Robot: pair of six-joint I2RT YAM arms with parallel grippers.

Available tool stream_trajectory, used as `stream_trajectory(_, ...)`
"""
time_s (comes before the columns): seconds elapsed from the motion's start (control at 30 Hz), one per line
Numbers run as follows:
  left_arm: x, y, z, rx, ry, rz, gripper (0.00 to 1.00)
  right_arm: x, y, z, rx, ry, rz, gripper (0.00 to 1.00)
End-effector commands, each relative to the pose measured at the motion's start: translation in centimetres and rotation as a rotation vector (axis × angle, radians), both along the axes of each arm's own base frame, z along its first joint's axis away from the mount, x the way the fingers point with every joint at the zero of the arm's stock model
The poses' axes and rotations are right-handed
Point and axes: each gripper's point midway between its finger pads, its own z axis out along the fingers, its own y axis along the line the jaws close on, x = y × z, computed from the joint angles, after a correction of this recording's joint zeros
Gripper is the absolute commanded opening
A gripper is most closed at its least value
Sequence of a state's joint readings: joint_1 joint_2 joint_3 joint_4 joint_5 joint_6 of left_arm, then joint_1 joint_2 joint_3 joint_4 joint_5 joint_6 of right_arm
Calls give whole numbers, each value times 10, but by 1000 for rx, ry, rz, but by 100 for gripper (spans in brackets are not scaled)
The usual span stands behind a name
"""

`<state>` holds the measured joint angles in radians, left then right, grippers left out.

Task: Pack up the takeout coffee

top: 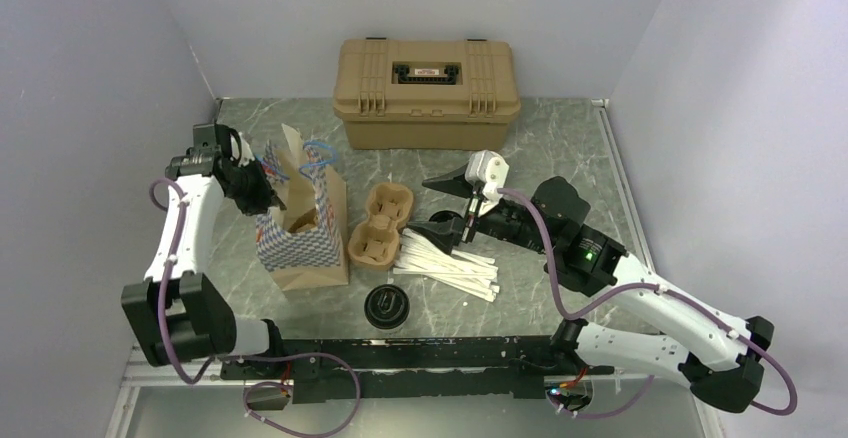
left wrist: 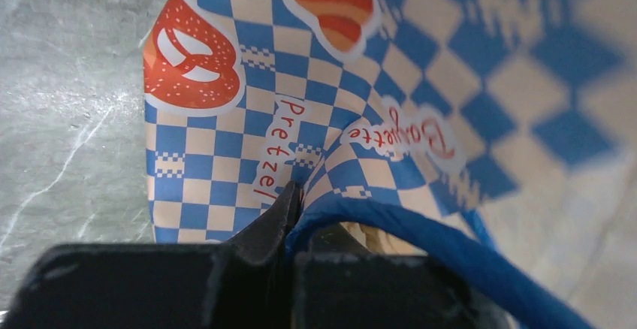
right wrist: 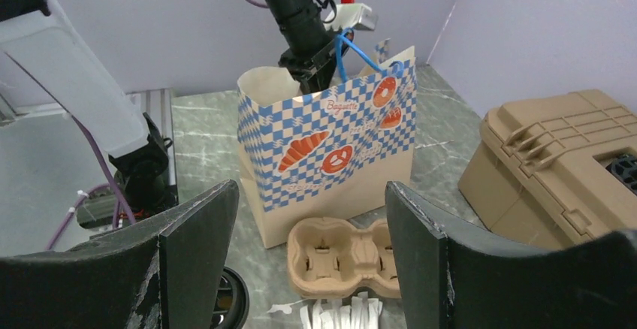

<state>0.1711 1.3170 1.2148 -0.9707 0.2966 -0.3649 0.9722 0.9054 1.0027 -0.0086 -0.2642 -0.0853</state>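
Note:
The takeout coffee is out of view in every frame. A paper bag (top: 300,243) with blue checks and bakery pictures stands open at the left. My left gripper (top: 262,193) is at its top rim, shut on the bag's blue handle (left wrist: 421,231), which runs out from between the black fingertips (left wrist: 279,216). The right wrist view shows the bag (right wrist: 330,141) from the front with that arm above it. My right gripper (top: 447,205) hovers open and empty over the middle of the table, facing the bag, its fingers (right wrist: 199,246) wide apart.
A brown two-cup pulp carrier (top: 380,223) lies just right of the bag. A pile of white paper-wrapped sticks (top: 450,266) lies beside it. A loose black lid (top: 388,306) sits near the front. A tan toolbox (top: 427,78) stands at the back.

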Motion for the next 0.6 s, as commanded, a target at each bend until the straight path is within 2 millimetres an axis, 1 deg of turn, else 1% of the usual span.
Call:
stream_trajectory(0.0,17,-2,9,-87,-67,-5,0,2,-2,8,20,-17,-16,75)
stream_trajectory(0.03,21,0,21,-73,-97,-5,0,2,-2,8,21,-15,-16,75)
stream_trajectory(0.1,28,4,51,-41,-168,-16,0,2,0,7,18,-10,-10,75)
stream_trajectory(0.2,30,7,90,-2,-230,-34,0,2,2,7,16,-4,-6,75)
stream_trajectory(0.27,29,6,108,7,-264,-44,0,3,3,6,16,-1,-4,75)
stream_trajectory(0.3,27,6,113,7,-275,-46,0,2,3,6,14,0,-2,75)
stream_trajectory(0.37,24,3,115,0,-287,-47,0,3,5,6,13,5,0,75)
stream_trajectory(0.43,22,1,108,-12,-280,-50,0,3,6,6,13,9,0,75)
stream_trajectory(0.57,17,0,68,-32,-207,-48,0,5,8,3,8,19,-1,75)
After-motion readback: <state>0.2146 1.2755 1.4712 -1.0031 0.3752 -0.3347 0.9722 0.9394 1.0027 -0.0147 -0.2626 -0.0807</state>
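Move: The left hand already pinches the paper bag's left rim by the blue handle. The bag's middle lies some 7 cm to its right, about 2 cm back and 8 cm below. The cup carrier stands about 24 cm to the right, 5 cm ahead and 16 cm below; the black lid lies 25 cm right, 13 cm back and as low. From the right hand, the bag is roughly 29 cm left, 10 cm ahead and 28 cm below. Still pinching the bag's rim, the left hand dips slightly, jerks up about 12 cm, then eases down 1 cm. ##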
